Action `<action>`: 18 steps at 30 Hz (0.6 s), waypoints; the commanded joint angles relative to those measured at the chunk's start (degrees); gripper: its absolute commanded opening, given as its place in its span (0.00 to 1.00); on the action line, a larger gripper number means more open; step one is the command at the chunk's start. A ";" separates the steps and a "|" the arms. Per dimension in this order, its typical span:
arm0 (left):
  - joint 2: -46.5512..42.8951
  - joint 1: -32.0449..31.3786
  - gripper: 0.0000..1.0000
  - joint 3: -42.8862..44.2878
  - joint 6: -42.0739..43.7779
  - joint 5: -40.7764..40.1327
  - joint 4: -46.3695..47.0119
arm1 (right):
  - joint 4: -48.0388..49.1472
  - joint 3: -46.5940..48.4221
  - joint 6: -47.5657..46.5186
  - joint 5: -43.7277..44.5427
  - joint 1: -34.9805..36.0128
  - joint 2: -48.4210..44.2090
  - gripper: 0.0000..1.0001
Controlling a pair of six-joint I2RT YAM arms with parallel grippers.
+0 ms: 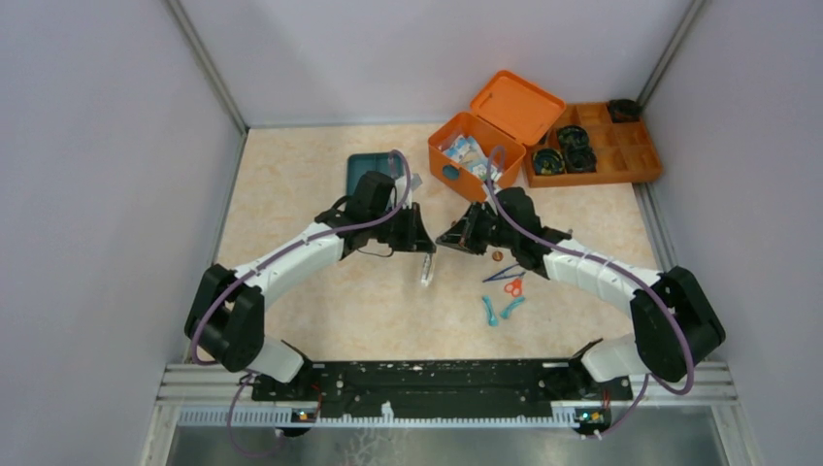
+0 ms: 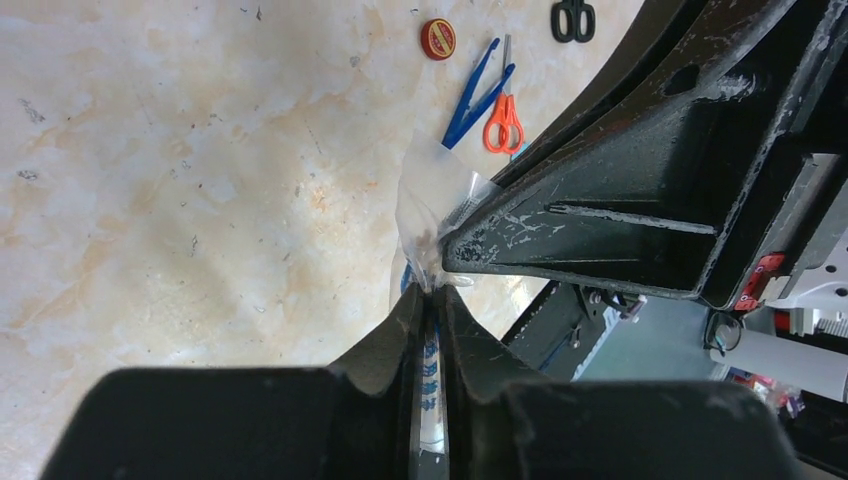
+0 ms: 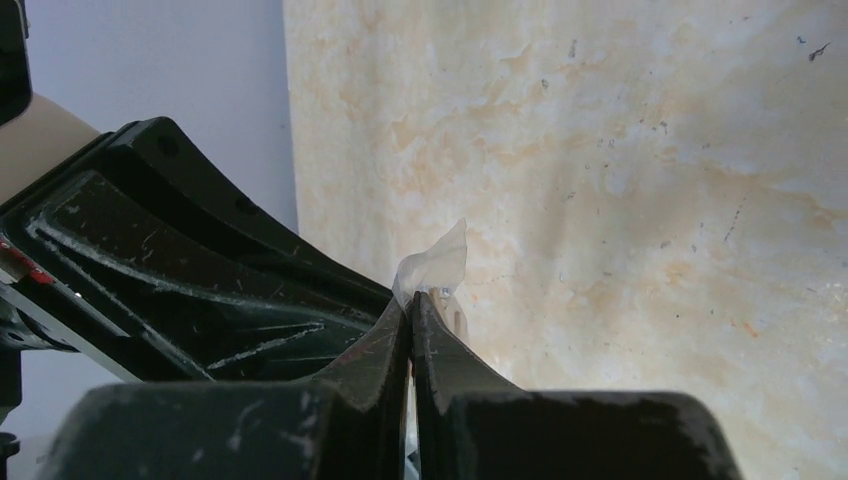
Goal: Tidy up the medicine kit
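Note:
The medicine kit (image 1: 456, 131) is the orange box at the back right; its lid (image 1: 517, 105) stands open and several packets lie inside. Over the middle of the table my two grippers meet tip to tip. A clear plastic packet (image 1: 426, 272) with blue print hangs between them. My left gripper (image 1: 424, 243) is shut on the packet (image 2: 432, 215), which runs down between its jaws. My right gripper (image 1: 444, 239) is shut on the packet's upper edge (image 3: 435, 262), just above the left one's tips.
A flat orange divided tray (image 1: 631, 155) with black items sits right of the kit. A teal tray (image 1: 367, 167) lies behind the left arm. A red tin (image 2: 438, 39), blue tweezers (image 2: 478, 92), orange scissors (image 2: 504, 122) and teal pieces (image 1: 490, 311) lie front right.

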 commanded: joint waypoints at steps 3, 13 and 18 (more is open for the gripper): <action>-1.51 -0.55 0.42 -0.27 1.91 -0.74 -0.15 | -0.54 3.70 -2.68 4.04 0.28 -0.90 0.00; -10.83 1.68 0.96 -1.14 7.45 -22.53 -9.53 | -11.36 18.38 -12.07 6.73 -9.56 -3.06 0.00; -14.10 3.77 0.99 -3.37 9.66 -26.51 -12.09 | -11.93 26.08 -14.50 8.07 -16.49 0.59 0.00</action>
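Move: Ahead of the right hand, the orange box it will carry the clear packet to stands about 24 cm farther out and 10 cm to its right, its middle some 9 cm lower. The green tray lies 21 cm ahead and 15 cm left, the nearer tape roll about 11 cm ahead and 5 cm right. Gripped by both hands, the packet hangs with its middle about 5 cm below the left hand. Taking over the clear packet, the right hand keeps it pinched at its top while the left fingers open wide, let go and draw off some 8 cm, mostly to the left. After a short hold the right hand speeds up, carrying the packet some 10 cm forward and as much up, with 7 cm to the right, towards the orange box, fingertips tilting up and swinging clockwise. ##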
